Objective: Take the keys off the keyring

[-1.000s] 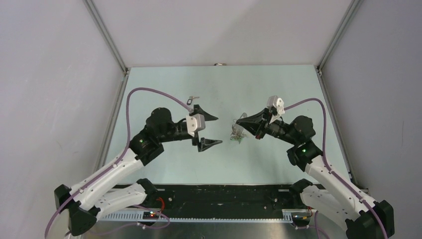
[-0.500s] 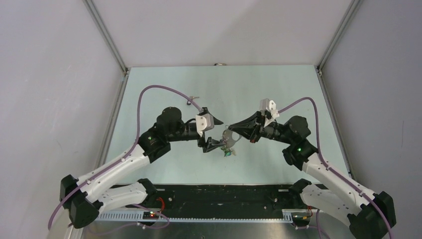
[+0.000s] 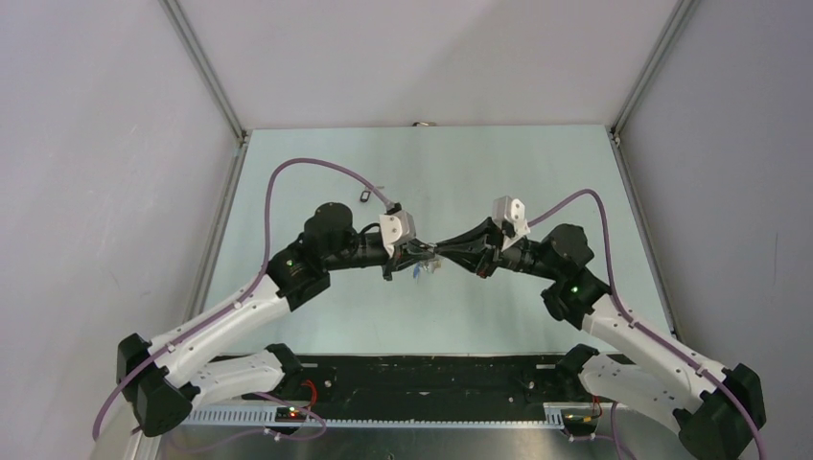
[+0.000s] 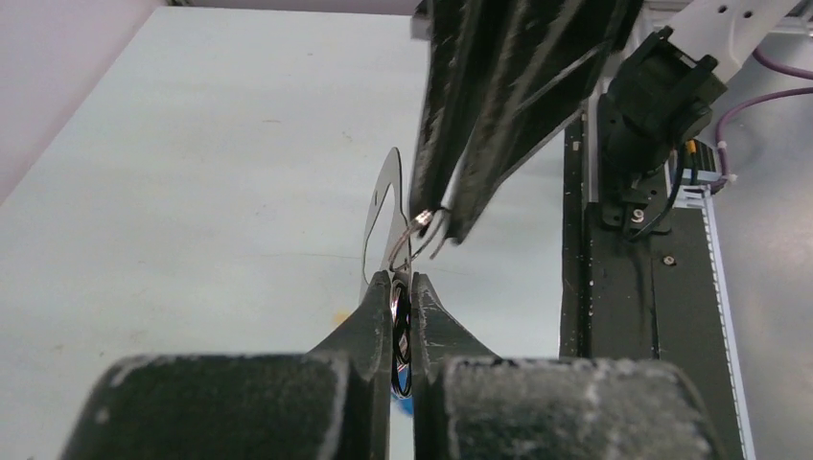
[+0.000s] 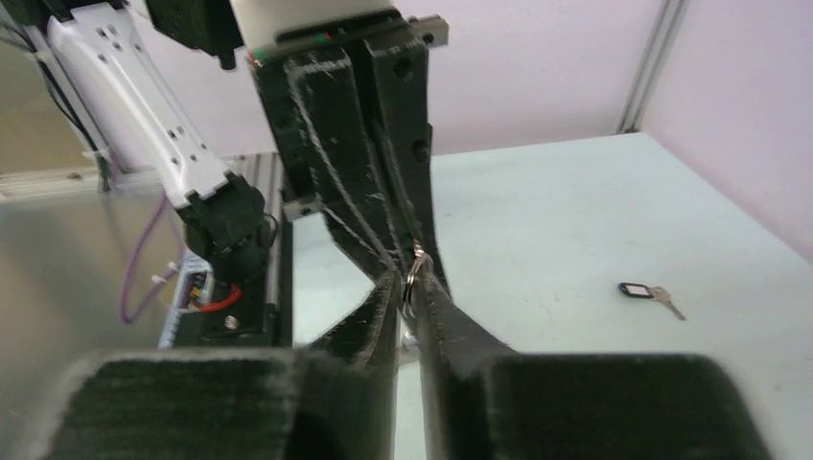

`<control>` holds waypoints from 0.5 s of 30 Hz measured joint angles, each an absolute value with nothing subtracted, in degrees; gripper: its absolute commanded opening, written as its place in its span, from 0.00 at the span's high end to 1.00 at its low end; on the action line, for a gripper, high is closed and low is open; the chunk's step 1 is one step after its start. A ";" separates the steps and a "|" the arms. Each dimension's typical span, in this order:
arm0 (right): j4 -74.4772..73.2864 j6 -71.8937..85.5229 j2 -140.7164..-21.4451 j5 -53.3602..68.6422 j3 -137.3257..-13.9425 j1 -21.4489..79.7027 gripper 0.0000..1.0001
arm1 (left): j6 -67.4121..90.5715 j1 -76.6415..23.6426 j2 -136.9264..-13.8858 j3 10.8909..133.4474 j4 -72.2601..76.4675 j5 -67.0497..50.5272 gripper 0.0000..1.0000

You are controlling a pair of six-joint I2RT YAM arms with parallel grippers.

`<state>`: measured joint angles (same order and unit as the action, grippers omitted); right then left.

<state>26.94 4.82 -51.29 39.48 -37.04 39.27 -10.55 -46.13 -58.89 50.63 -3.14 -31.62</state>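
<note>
My two grippers meet tip to tip above the middle of the table. My right gripper (image 3: 444,255) (image 5: 410,280) is shut on a metal ring of the keyring (image 4: 381,218), a thin grey loop seen edge-on in the left wrist view. My left gripper (image 3: 420,255) (image 4: 403,281) is shut on a black-rimmed key head (image 4: 402,331) of the bunch, with a blue tag just below it. The rest of the keys (image 3: 422,272) hang under the fingertips, mostly hidden. One loose key with a black tag (image 3: 367,196) (image 5: 640,290) lies flat on the table behind my left arm.
The pale green table (image 3: 499,182) is walled by grey panels on three sides. A black rail (image 3: 431,374) with the arm bases runs along the near edge. Purple cables arch over both arms.
Both grippers have moved together toward the centre. My left gripper, open a second ago, has shut on the key bunch that hangs from my right gripper. The bunch has shifted left.
</note>
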 measured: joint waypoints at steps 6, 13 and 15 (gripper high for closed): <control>22.04 2.37 -46.78 37.67 -37.65 38.85 0.05 | -10.50 -46.09 -58.83 50.92 -4.67 -29.58 1.00; 13.89 -2.44 -43.70 36.58 -38.09 34.85 0.01 | -10.61 -46.09 -57.80 50.92 -5.48 -31.24 1.00; 12.78 -3.49 -44.80 37.17 -38.09 33.89 0.01 | -10.85 -46.09 -57.12 50.92 -5.39 -32.53 1.00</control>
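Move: The keyring is clamped in the left fingers, its middle level with that hand and roughly 1 cm to its right and 3 cm below. From the right hand it lies about 2 cm left, 3 cm down and level fore-and-aft. The remaining keys dangle about 6 cm below the right hand and 2 cm to its left. The black-tagged key lies on the table some 38 cm ahead of the right hand, 17 cm left and 31 cm down. Backing off to its right by about 3.5 cm, the right hand spreads its fingers from nearly shut to fully open and lets go of the small wire ring. It rises about 1 cm first, then sinks 2 cm while easing forward, turning some 10 degrees clockwise. The left hand stays near its place, keeping its pinch on the keyring. ##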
